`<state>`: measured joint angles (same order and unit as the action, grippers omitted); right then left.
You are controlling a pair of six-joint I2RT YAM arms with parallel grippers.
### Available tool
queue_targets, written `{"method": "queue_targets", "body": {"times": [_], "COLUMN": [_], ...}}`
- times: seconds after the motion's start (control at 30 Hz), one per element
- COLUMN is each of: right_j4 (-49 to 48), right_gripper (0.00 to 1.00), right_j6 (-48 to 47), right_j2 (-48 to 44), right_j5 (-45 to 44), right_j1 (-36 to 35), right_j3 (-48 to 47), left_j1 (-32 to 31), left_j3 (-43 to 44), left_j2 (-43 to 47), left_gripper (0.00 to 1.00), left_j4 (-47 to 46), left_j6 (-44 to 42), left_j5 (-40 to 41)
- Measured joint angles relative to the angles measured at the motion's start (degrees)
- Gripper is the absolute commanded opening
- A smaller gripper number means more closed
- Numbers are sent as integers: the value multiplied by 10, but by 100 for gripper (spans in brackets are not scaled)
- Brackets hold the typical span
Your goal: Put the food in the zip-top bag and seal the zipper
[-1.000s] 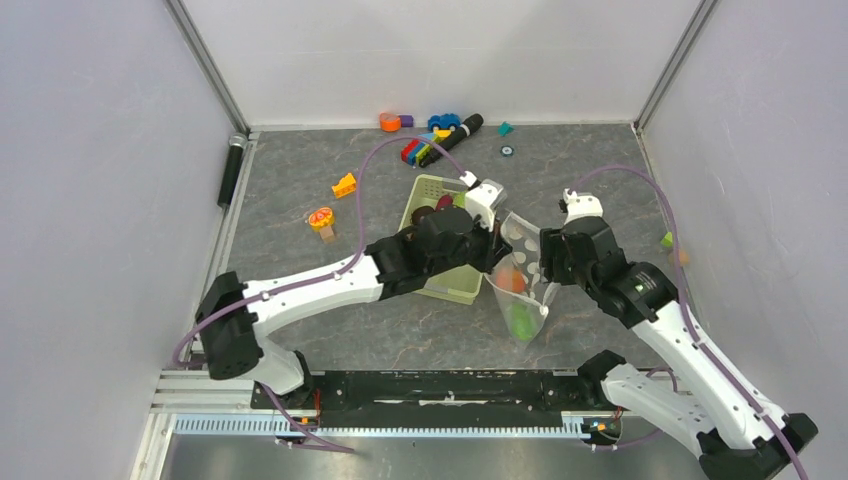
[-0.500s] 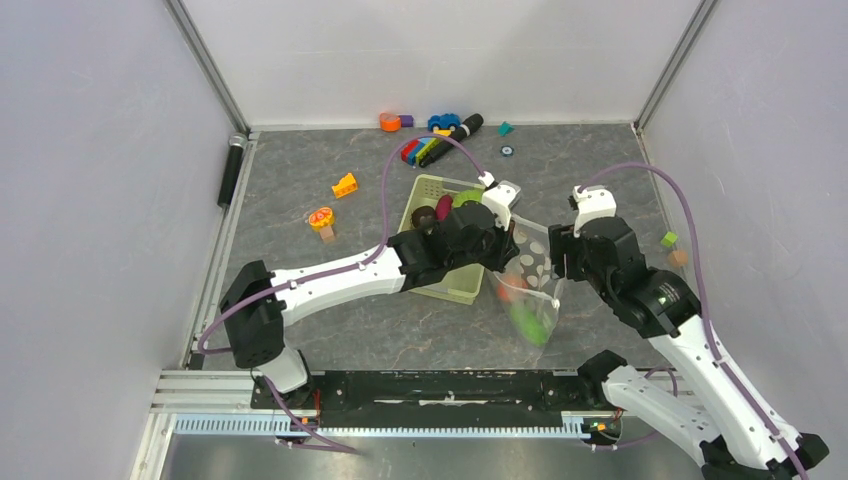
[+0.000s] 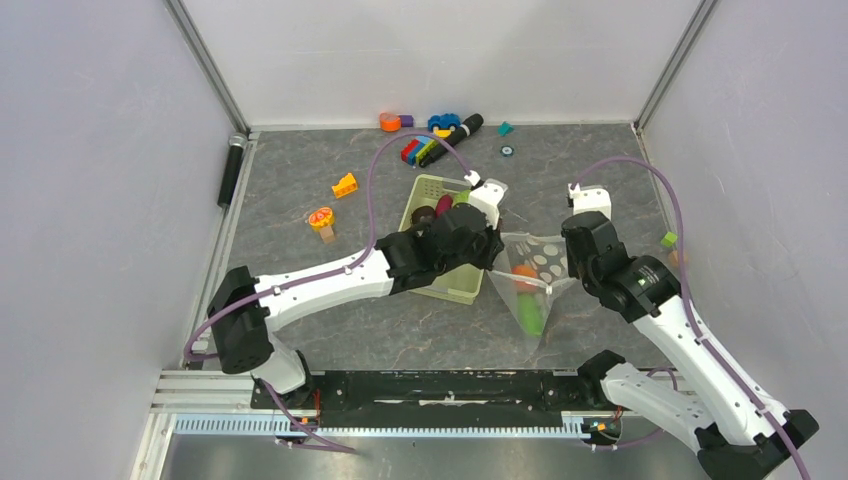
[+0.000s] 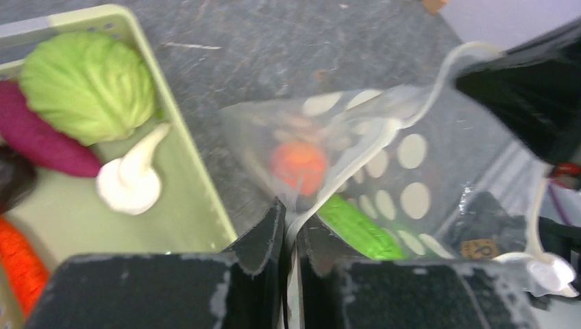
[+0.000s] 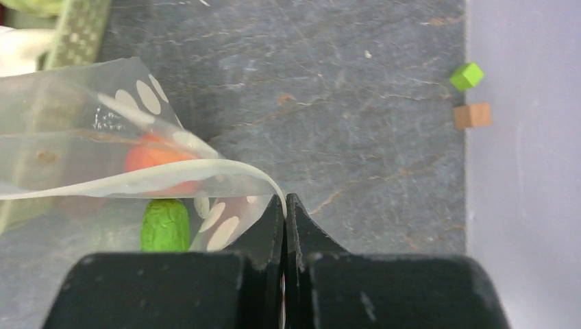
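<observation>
The clear dotted zip-top bag point(image 3: 537, 264) hangs stretched between both grippers, just right of the pale green basket point(image 3: 424, 189). My left gripper point(image 4: 289, 218) is shut on the pale zipper point(image 4: 384, 130) at the bag's left end. On the right corner of the same edge my right gripper point(image 5: 285, 204) is shut too. Inside the bag lie an orange peach point(image 4: 298, 166) and a green cucumber point(image 4: 356, 226). In the basket are the cabbage point(image 4: 85, 86), the eggplant point(image 4: 41, 140), a white piece point(image 4: 130, 181) and the carrot point(image 4: 17, 264).
Coloured building blocks point(image 3: 425, 150) lie along the back wall, with an orange block point(image 3: 345, 185) and a round toy point(image 3: 321, 218) left of the basket. A green cube point(image 5: 467, 75) and a brown cube point(image 5: 472, 115) sit by the right wall. A black cylinder point(image 3: 231, 170) lies at the left edge.
My right gripper has gone from open to shut on the bag's right corner. The bag's top edge is now pulled out sideways between the two grippers, and the bag has swung right.
</observation>
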<state>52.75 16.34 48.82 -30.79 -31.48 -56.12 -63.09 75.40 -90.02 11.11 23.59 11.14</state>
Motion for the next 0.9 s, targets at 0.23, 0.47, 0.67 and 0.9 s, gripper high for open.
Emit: {"method": "queue_targets", "body": {"times": [0.23, 0.47, 0.67, 0.9], "right_j4": [20, -35, -64, -68], "right_gripper": [0, 0, 0, 1], "right_j6": [2, -43, -59, -62], "right_j2": [8, -25, -16, 16], "right_j5": [-45, 41, 102, 132], "right_j1": [0, 2, 2, 2], "right_j3": [-7, -6, -7, -9], "left_j1": [4, 14, 14, 21], "left_j3": [-30, -26, -31, -129], "left_j2": [6, 6, 31, 181], "left_gripper": [69, 100, 100, 100], "left_j4": [26, 34, 30, -12], "left_j6": [-7, -27, -30, -35], "left_j5": [72, 60, -16, -85]}}
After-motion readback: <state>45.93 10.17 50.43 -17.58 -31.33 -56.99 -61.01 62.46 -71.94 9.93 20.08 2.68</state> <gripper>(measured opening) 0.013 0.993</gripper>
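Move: Between the two grippers, some 15 cm apart, hangs the zip-top bag, each pinching one side of its rim; the mouth's middle is about 8 cm right of the left hand and 7 cm left of the right hand, level with both and 2 cm lower. From the left hand the peach in the bag is 3 cm ahead, 9 right, the cucumber 6 back, 10 right, both roughly 15 below. The white mushroom lies about 12 ahead, 4 left, 19 below. Opening wide, the left fingers let go of the bag's rim while that hand goes about 3.5 cm left and dips 3 cm, then it backs off nearly 6 cm, rising and going farther left. The right hand keeps its pinch, eases slightly right, then carries its side some 6 cm left towards the left hand, rising and sinking a little and turning about 15 degrees counter-clockwise. ##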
